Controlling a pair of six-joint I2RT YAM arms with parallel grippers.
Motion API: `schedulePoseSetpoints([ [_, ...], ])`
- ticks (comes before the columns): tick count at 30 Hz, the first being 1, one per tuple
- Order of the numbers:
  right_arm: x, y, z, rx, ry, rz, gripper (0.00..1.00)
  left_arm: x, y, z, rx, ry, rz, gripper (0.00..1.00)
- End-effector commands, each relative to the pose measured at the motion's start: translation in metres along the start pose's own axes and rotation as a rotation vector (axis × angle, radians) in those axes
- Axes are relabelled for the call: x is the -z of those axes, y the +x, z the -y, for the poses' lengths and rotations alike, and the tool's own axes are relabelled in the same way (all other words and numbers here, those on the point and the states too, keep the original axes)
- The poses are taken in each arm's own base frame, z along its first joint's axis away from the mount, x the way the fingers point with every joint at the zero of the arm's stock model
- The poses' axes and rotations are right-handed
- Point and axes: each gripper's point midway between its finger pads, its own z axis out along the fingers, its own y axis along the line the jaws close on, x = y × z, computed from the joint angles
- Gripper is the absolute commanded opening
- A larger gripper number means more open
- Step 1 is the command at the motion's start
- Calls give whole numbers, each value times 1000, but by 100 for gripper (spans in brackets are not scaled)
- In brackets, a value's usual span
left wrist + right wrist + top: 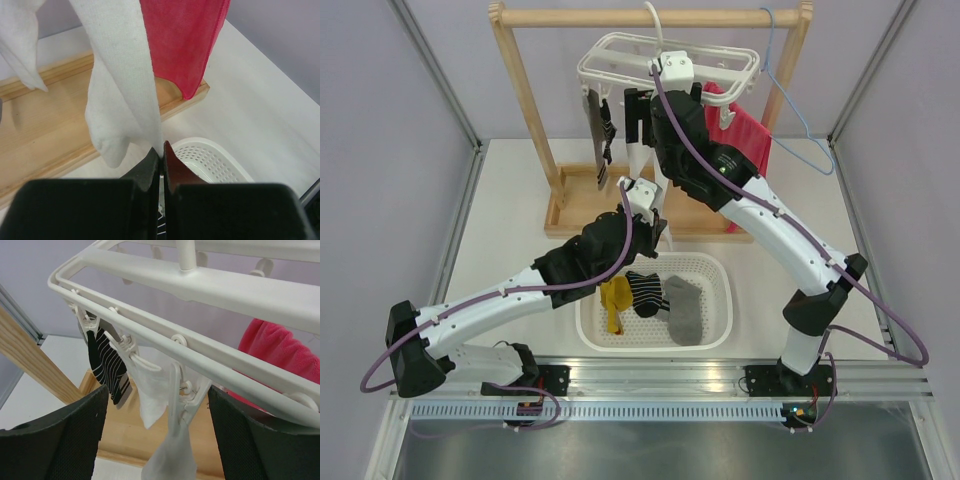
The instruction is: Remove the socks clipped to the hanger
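Note:
The white frame hanger [720, 52] hangs from the wooden rail. In the right wrist view its frame [200, 285] carries a black-and-white striped sock [107, 365], a white sock [150, 390] and a second white sock [172, 460] held by a clip [190, 395]. My right gripper [157, 432] is open, its fingers either side of that clip. My left gripper [161, 150] is shut on the lower edge of the hanging white sock [120, 90], below the hanger [645, 200]. A grey sock [597, 135] hangs at the hanger's left.
A white basket [720, 275] in front holds a mustard sock [615, 300], a striped sock [645, 288] and a grey sock [685, 310]. A red towel [750, 135] and a blue wire hanger [800, 120] hang at the right. The wooden rack's base [580, 210] lies beneath.

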Motion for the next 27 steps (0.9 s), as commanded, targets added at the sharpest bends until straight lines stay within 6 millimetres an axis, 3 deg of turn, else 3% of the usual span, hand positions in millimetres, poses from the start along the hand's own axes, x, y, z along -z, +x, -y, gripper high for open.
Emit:
schedulePoseSetpoints([
  [1, 0, -26, 2, -23, -3, 69, 84, 7, -15, 5, -26, 28, 29, 2],
  [5, -3, -31, 2, -32, 1, 92, 74, 6, -11, 6, -21, 30, 21, 2],
  [11, -6, -36, 3, -37, 15, 120, 46, 3, -7, 6, -26, 31, 11, 2],
  [18, -13, -33, 6, -30, 54, 126, 3, 5, -8, 7, -24, 36, 13, 2],
  [27, -18, -27, 5, -27, 50, 116, 1, 6, -1, 3, -32, 24, -1, 2],
])
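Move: Just ahead of the open right gripper is the clip holding the white sock, about 2 cm farther out, 1 cm above and about 1 cm right. A second white sock hangs some 5 cm left of this hand and 5 cm farther out; the striped sock hangs about 10 cm left and 7 cm out, both roughly 6 cm below. From the left gripper, already holding the first sock's lower end, the clip lies some 16 cm ahead, 15 cm above and about 1 cm left. Shut the right gripper on the clip, pinching its two arms between the pads, while lifting about 2 cm and tipping the fingers up some 5 degrees; once shut, ease about 1 cm forward along with a slight sink, keeping the squeeze. Hold the left gripper still, closed on the sock's lower end. ##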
